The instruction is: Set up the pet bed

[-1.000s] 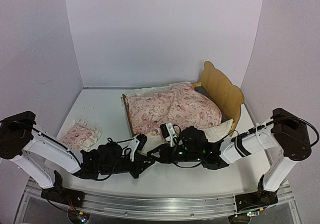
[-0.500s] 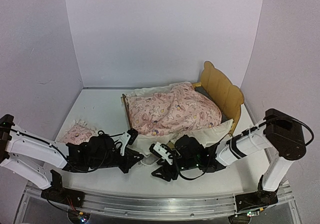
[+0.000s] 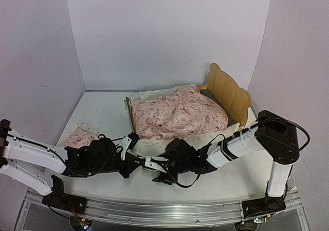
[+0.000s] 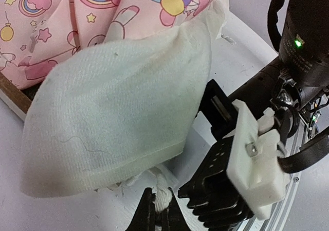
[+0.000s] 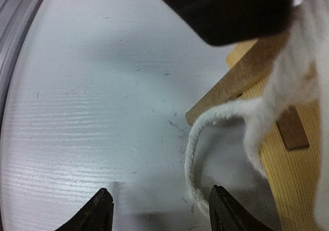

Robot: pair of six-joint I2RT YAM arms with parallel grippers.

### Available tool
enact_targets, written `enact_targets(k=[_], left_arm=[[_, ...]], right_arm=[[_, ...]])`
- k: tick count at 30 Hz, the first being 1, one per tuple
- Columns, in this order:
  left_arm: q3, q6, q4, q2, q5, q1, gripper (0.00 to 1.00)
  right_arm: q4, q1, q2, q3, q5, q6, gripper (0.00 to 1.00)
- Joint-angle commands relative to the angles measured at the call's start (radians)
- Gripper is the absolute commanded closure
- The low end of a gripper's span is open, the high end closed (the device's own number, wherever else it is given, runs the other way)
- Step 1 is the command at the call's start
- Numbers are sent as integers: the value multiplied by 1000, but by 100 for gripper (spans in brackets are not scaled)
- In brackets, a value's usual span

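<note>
The pet bed [image 3: 226, 89], light plywood with a wavy headboard, stands at the back right. A pink patterned blanket [image 3: 177, 115] with a white ruffle lies heaped over it and spills over the near rail. My left gripper [image 4: 162, 202] is shut on a bunched bit of the blanket's white ruffle [image 4: 108, 118], low at the bed's near corner. Just right of it my right gripper [image 5: 162, 213] hangs open over bare table, with a loop of white ruffle cord [image 5: 193, 159] beside its right finger. The bed's wooden frame [image 5: 241, 76] shows behind the cord.
A small pink ruffled pillow [image 3: 79, 137] lies on the table at the left, beside the left arm. The right gripper's body [image 4: 247, 164] sits close to the left gripper's right side. White walls close off the back and both sides.
My right gripper has opened, let go of the blanket edge, and dropped straight down to the table. The left gripper stays shut on the ruffle and has shifted slightly left.
</note>
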Motion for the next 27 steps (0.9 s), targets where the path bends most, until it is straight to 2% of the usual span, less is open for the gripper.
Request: enact_targets(k=[1, 4, 8, 10, 16, 18, 27], left_arm=[[-21, -24, 7, -28, 6, 9, 100], [-34, -34, 6, -31, 11, 10, 100], [-43, -39, 5, -26, 22, 11, 100], [-42, -39, 5, -20, 32, 12, 100], [-49, -37, 4, -7, 100, 11, 100], [-50, -33, 2, 6, 142, 11, 100], [-14, 33, 14, 121, 307, 10, 100]], right_arm=[[-26, -23, 64, 81, 9, -21, 39], [29, -30, 71, 64, 64, 2, 50], [46, -31, 64, 29, 89, 4, 55], [45, -32, 62, 17, 96, 19, 62], [46, -32, 5, -40, -2, 81, 87], [47, -31, -9, -52, -23, 124, 98], [91, -30, -163, -152, -19, 382, 100]])
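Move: The right hand, open and almost on the table, has the loose white cord just inside its forward finger, about 2 cm ahead, 1 cm to the left and 1 cm lower. The bed leg stands some 6 cm to the hand's left and 4 cm ahead, with the blanket's white hem about 7 cm ahead, 1 cm left and 7 cm up. From the left hand, already pinching the other cord strand, the loose cord lies roughly 3 cm ahead, 5 cm right and 10 cm below. Keeping low, the right hand slides about 2.5 cm forward and 1 cm down onto the loose cord, shuts its fingers on it, then draws it back and some 3 cm to the right, away from the bed leg. The left hand keeps its pinch on the other strand, sinking about 2 cm at first, then pulling back and farther down, about 4 cm each way overall. ##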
